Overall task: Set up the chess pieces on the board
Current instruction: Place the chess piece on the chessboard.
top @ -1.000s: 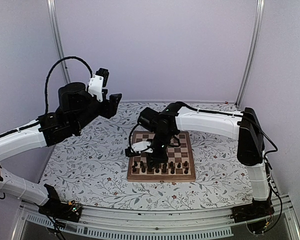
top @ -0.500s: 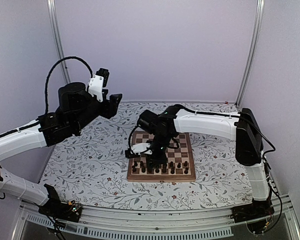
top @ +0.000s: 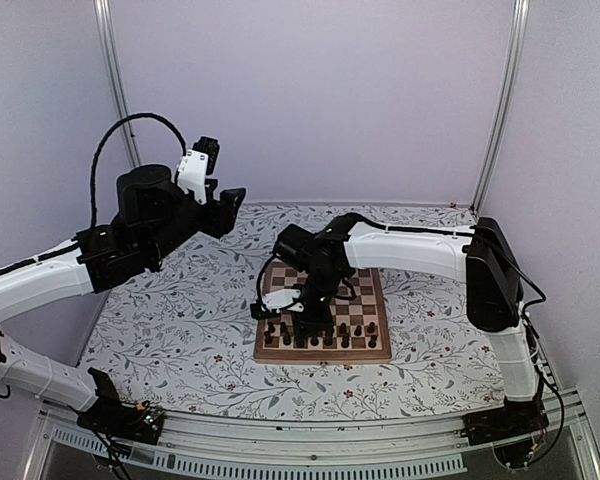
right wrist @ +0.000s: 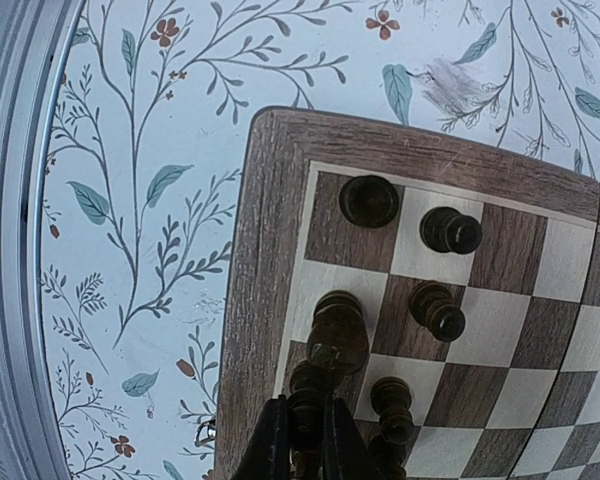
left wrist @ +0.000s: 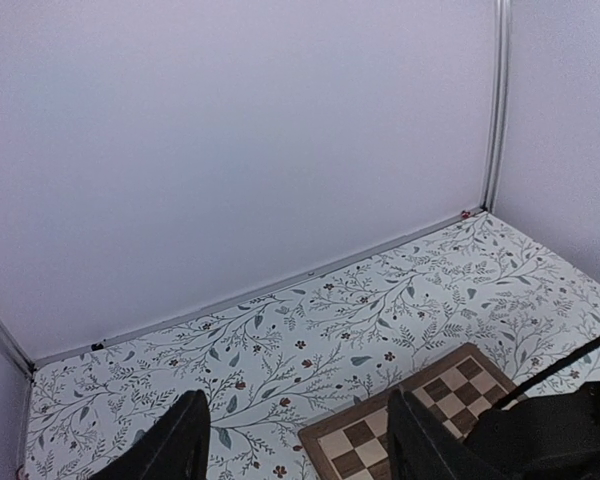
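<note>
The board lies in the middle of the floral table, with several dark chess pieces standing in rows along its near side. My right gripper reaches down over the board's near left part. In the right wrist view the right gripper is shut on a dark chess piece by the board's left border. Other pieces stand on squares close around it. My left gripper hangs high at the left, open and empty, its fingers wide apart above the table beyond the board's far left corner.
The board sits on a floral-patterned table closed in by pale walls and two metal posts. The right arm's white link spans above the board's far right. A metal rail runs along the table's edge in the right wrist view.
The right arm has drifted slightly to the left over the board, its gripper still shut on the piece. The left arm has not moved.
</note>
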{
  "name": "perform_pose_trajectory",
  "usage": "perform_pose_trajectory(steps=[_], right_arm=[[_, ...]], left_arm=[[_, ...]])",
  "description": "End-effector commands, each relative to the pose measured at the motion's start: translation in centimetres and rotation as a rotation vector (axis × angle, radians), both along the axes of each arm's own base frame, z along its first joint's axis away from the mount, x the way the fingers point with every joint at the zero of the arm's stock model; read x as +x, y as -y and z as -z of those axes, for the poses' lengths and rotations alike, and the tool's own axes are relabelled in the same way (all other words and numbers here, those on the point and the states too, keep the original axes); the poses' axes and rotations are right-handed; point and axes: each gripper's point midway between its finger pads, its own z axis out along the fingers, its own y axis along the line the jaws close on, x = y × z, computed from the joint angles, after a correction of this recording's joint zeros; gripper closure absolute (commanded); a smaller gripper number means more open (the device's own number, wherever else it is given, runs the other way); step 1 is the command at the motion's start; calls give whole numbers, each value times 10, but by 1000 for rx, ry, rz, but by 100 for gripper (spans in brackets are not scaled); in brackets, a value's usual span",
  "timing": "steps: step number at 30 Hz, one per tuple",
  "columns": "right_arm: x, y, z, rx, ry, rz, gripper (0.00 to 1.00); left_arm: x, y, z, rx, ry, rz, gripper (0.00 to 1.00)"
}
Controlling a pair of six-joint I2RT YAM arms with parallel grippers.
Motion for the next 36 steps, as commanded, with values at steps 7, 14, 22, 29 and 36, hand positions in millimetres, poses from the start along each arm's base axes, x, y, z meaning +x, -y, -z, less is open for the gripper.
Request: perform_pose_trajectory(steps=[7, 14, 22, 29, 36], right_arm=[[-5, 3, 7, -20, -8, -3, 80], [-3, 2, -13, 15, 15, 1, 62], [9, 10, -54, 99, 40, 46, 51], [33, 43, -82, 147, 58, 137, 48], [80, 102, -112, 234, 117, 318, 47]], left_arm=[[3, 1, 2, 5, -3, 5, 38], [4, 2, 4, 14, -6, 6, 38], [5, 0, 5, 32, -3, -7, 38], [8, -5, 4, 38, 0, -36, 37], [20, -13, 18, 67, -18, -73, 33]])
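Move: The chess piece still gripped by the right hand stands at its square, third from the left in the near row, its middle straight under the hand point, about 2 cm below. The next back-row piece is roughly 3 cm to its left and level with it. A pawn stands some 3 cm ahead of the gripped piece, another 3 cm ahead and 3 cm left of it. From the idle left hand the gripped piece lies about 10 cm back, 10 cm right and 30 cm below. The chess piece is let go on its near-row square: the right hand stays almost in place over it while the fingers open from nearly shut to about half. Then the hand lifts off, rising about 9 cm while swinging away to the right and forward over the empty squares, turning some 15 degrees, mostly clockwise, with the fingers staying open. ##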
